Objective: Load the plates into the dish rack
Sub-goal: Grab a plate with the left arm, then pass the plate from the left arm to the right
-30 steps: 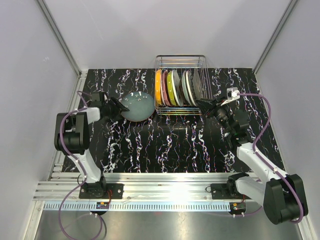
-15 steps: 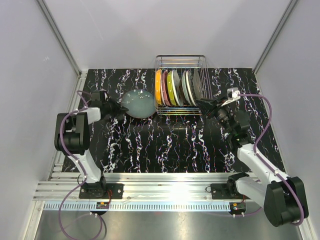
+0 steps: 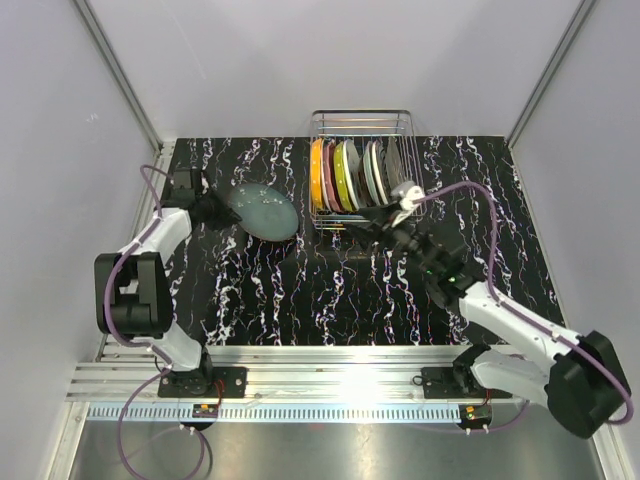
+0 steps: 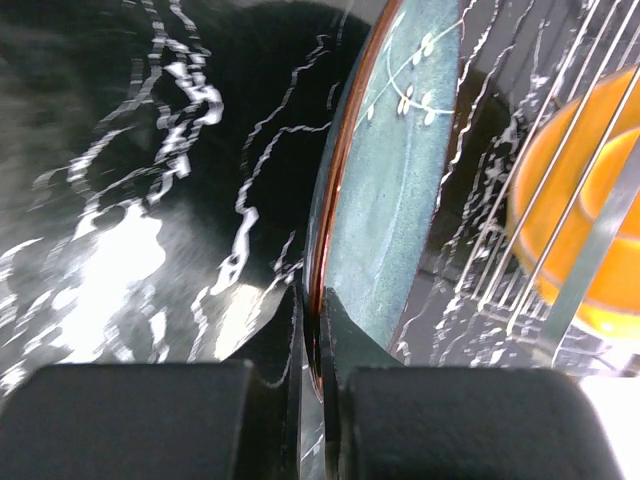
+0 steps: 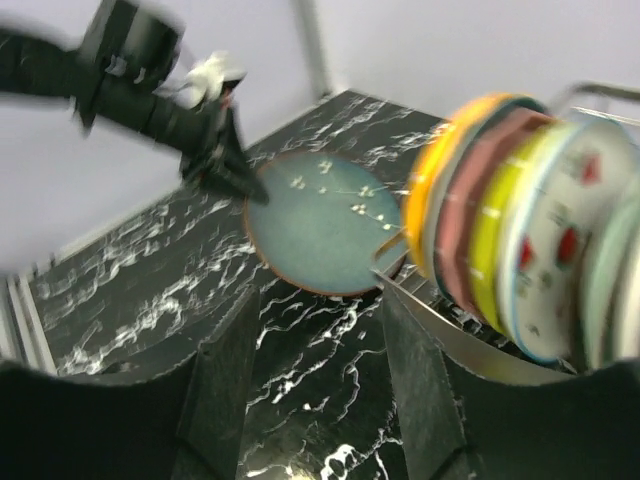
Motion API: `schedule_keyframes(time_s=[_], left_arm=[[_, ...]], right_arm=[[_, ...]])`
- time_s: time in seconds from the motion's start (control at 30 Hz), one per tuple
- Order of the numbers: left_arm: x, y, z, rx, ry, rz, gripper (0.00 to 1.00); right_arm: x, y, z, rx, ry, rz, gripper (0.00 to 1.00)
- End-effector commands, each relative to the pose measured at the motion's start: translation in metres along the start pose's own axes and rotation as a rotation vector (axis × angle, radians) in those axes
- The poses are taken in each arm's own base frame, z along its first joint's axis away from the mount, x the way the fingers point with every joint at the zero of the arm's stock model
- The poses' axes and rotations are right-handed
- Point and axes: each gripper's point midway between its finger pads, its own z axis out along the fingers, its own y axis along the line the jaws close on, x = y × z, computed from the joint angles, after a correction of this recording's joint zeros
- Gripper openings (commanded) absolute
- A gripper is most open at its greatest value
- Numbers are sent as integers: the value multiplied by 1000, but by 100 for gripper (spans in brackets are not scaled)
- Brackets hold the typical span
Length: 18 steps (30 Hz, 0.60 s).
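A teal plate (image 3: pixel 264 213) with a brown rim and small white flower marks stands tilted just left of the dish rack (image 3: pixel 362 122). My left gripper (image 3: pixel 224 208) is shut on its left rim; in the left wrist view the rim sits pinched between the fingers of that gripper (image 4: pixel 312 305), and the plate's face (image 4: pixel 400 170) rises beyond. The rack holds several upright plates: orange (image 3: pixel 317 176), pink, yellow-green and white with red motifs (image 5: pixel 560 235). My right gripper (image 3: pixel 362 229) hovers open and empty before the rack's front left corner. In its own view the teal plate (image 5: pixel 320 225) lies beyond the right gripper (image 5: pixel 320 310).
The rack's wire front rail (image 5: pixel 470 345) runs close by my right gripper's right finger. The black marbled table (image 3: pixel 330 290) is bordered by grey walls left, right and behind. The left arm's cable (image 3: pixel 150 185) loops near the left wall.
My left gripper has shut on the teal plate's rim and tipped the plate up. The right arm has swung left across the rack's front, its jaws opening wider.
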Motion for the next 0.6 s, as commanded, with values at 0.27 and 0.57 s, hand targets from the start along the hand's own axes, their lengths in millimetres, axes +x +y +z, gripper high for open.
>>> schedule_keyframes(time_s=[0.27, 0.57], left_arm=[[-41, -37, -72, 62, -209, 174, 0], [-31, -57, -83, 163, -172, 164, 0]], right_arm=[[79, 101, 79, -168, 243, -536, 78], [157, 126, 149, -226, 363, -599, 80]])
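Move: The left fingers already hold the blue-grey plate by its left rim, its middle about 7 cm to their right, 2 cm ahead and 4 cm lower; the dish rack's middle is about 29 cm right and 10 cm ahead. From the right hand the held plate lies roughly 21 cm left, 5 cm ahead and 20 cm down, the rack about 5 cm right and 11 cm ahead, and its leftmost orange plate some 7 cm left and 11 cm ahead. The right hand sweeps fast to the left, about 21 cm, across the near side of the rack to the lower right rim of the held plate, sinking some 12 cm mostly in the later part, rolling its left side down so that the fingers tip towards the table, and opening wider without yet closing on the plate. Meanwhile the left hand keeps its pinch on the left rim and lifts the plate about 4 cm while drawing it back some 3 cm and slightly left, rolling gently left side up before slowing. ##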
